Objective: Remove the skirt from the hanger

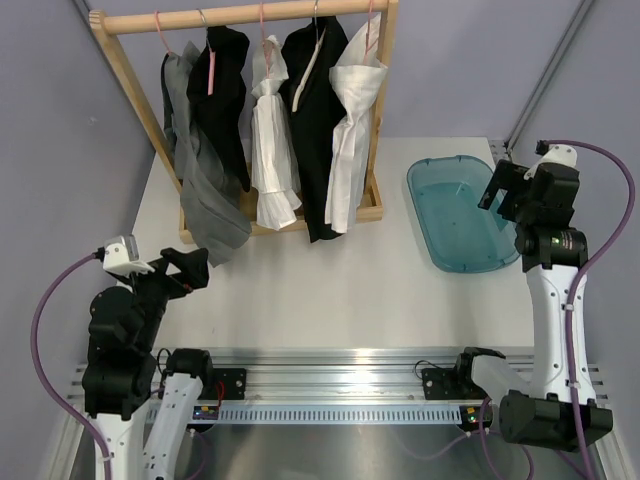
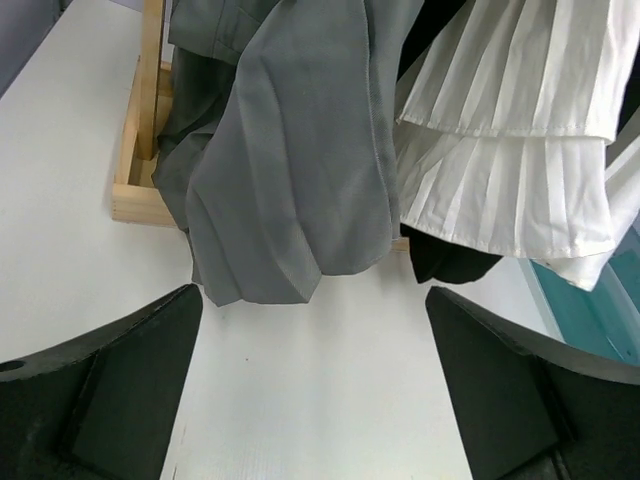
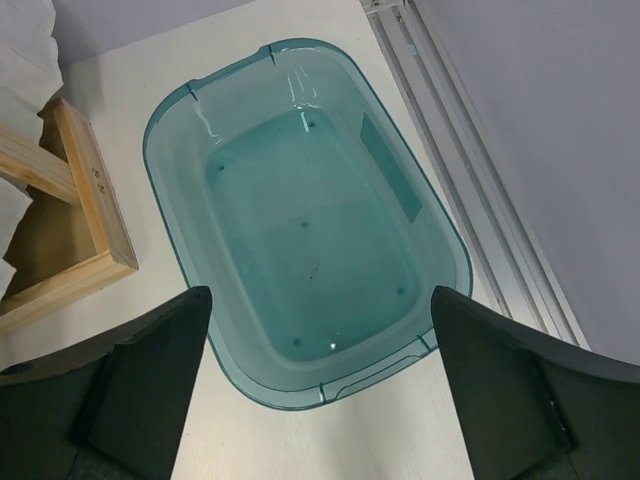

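Observation:
A wooden rack [image 1: 240, 15] holds several garments on pink hangers. The white pleated skirt [image 1: 272, 150] hangs in the middle, between two black garments. In the left wrist view its pleats [image 2: 510, 150] show at the upper right, behind a grey garment [image 2: 290, 170]. My left gripper [image 1: 190, 268] is open and empty, over the table, just short of the grey garment's hem; its jaws [image 2: 315, 380] stand wide apart. My right gripper [image 1: 497, 188] is open and empty above the teal tub [image 1: 460, 215]; its own view [image 3: 320, 390] shows nothing between the jaws.
The teal plastic tub [image 3: 300, 220] lies empty at the right of the table. The rack's wooden base frame [image 2: 135, 200] rests on the table; its corner also shows in the right wrist view [image 3: 70, 270]. A grey garment [image 1: 205, 180] and another white garment [image 1: 350, 130] hang on the rack.

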### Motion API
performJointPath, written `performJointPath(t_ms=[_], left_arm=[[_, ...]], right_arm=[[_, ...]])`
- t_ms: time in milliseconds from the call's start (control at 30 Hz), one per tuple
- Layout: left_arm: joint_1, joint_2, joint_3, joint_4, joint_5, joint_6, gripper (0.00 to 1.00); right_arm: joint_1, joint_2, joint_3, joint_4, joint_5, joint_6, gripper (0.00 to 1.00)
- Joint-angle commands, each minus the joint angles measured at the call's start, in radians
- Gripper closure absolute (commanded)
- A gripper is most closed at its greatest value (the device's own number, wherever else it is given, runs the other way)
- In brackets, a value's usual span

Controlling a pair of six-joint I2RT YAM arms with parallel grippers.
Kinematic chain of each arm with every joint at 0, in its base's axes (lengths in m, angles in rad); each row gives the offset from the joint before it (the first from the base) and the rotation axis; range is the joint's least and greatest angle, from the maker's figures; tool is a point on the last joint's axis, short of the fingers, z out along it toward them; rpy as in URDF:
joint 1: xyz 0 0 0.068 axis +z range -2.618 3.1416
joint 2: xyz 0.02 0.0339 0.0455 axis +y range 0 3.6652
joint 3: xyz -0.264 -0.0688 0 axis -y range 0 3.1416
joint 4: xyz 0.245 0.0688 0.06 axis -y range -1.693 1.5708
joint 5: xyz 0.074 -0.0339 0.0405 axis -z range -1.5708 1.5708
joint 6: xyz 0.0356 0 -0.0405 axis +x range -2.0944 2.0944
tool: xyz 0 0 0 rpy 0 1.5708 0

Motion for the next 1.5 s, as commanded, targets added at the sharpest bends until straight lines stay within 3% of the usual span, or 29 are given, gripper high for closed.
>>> performJointPath(t_ms=[0, 133, 233, 267, 433, 700, 800, 1033, 1200, 1467], left_arm=[[-0.003, 0.058, 0.092, 0.018, 0.056, -0.021, 0.01], [-0.003, 0.146, 0.182, 0.037, 0.079, -0.051, 0.01], [-0.003, 0.236, 0.264, 0.07, 0.107, -0.092, 0.01], [-0.003, 0.261, 0.288, 0.081, 0.116, -0.113, 0.01], [-0.003, 0.431, 0.429, 0.164, 0.126, -0.195, 0.01], [-0.001, 0.704, 0.663, 0.302, 0.014, -0.344, 0.04], [-0.001, 0.79, 0.725, 0.352, -0.083, -0.35, 0.07], [0.029, 0.924, 0.835, 0.377, -0.152, -0.316, 0.14], [0.095, 0.976, 0.874, 0.374, -0.103, -0.316, 0.17], [0.103, 1.112, 1.026, 0.317, 0.032, -0.264, 0.23]], right_arm=[[0.004, -0.047, -0.008, 0.023, -0.06, -0.088, 0.01], [0.004, -0.13, -0.051, -0.003, -0.385, -0.309, 0.01], [0.004, -0.182, -0.07, -0.137, -0.671, -0.581, 0.01], [0.004, -0.191, -0.07, -0.174, -0.718, -0.678, 0.0], [0.004, -0.196, -0.037, -0.357, -0.889, -0.837, 0.01], [0.004, -0.144, -0.008, -0.362, -1.002, -0.779, 0.01], [0.004, -0.145, -0.019, -0.348, -1.013, -0.772, 0.01], [0.004, -0.152, -0.034, -0.336, -1.01, -0.742, 0.0], [0.004, -0.176, -0.079, -0.3, -0.998, -0.72, 0.0], [0.004, -0.173, -0.105, -0.281, -1.012, -0.694, 0.0]])
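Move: The grey skirt's top, at its pink hanger, lies about 30 cm ahead of the left hand, hardly to either side, and some 20 cm above it. At that same height and depth, the rack's left post top is about 8 cm left of the skirt's top and the black garment's top about 8 cm right. From the right hand, the skirt's top is roughly 55 cm left, 16 cm ahead and 20 cm higher; the tub is some 9 cm ahead, 25 cm below. The grey skirt's hanger end is approached by the left hand, which sweeps up and forward over 20 cm each way, climbing first, then reaching in; its left side rolls down some 20 degrees, the fingertips tip up a little and the fingers begin to close. The empty right hand swings left and back from the tub, turning some 65 degrees counter-clockwise, fingers still wide open. ##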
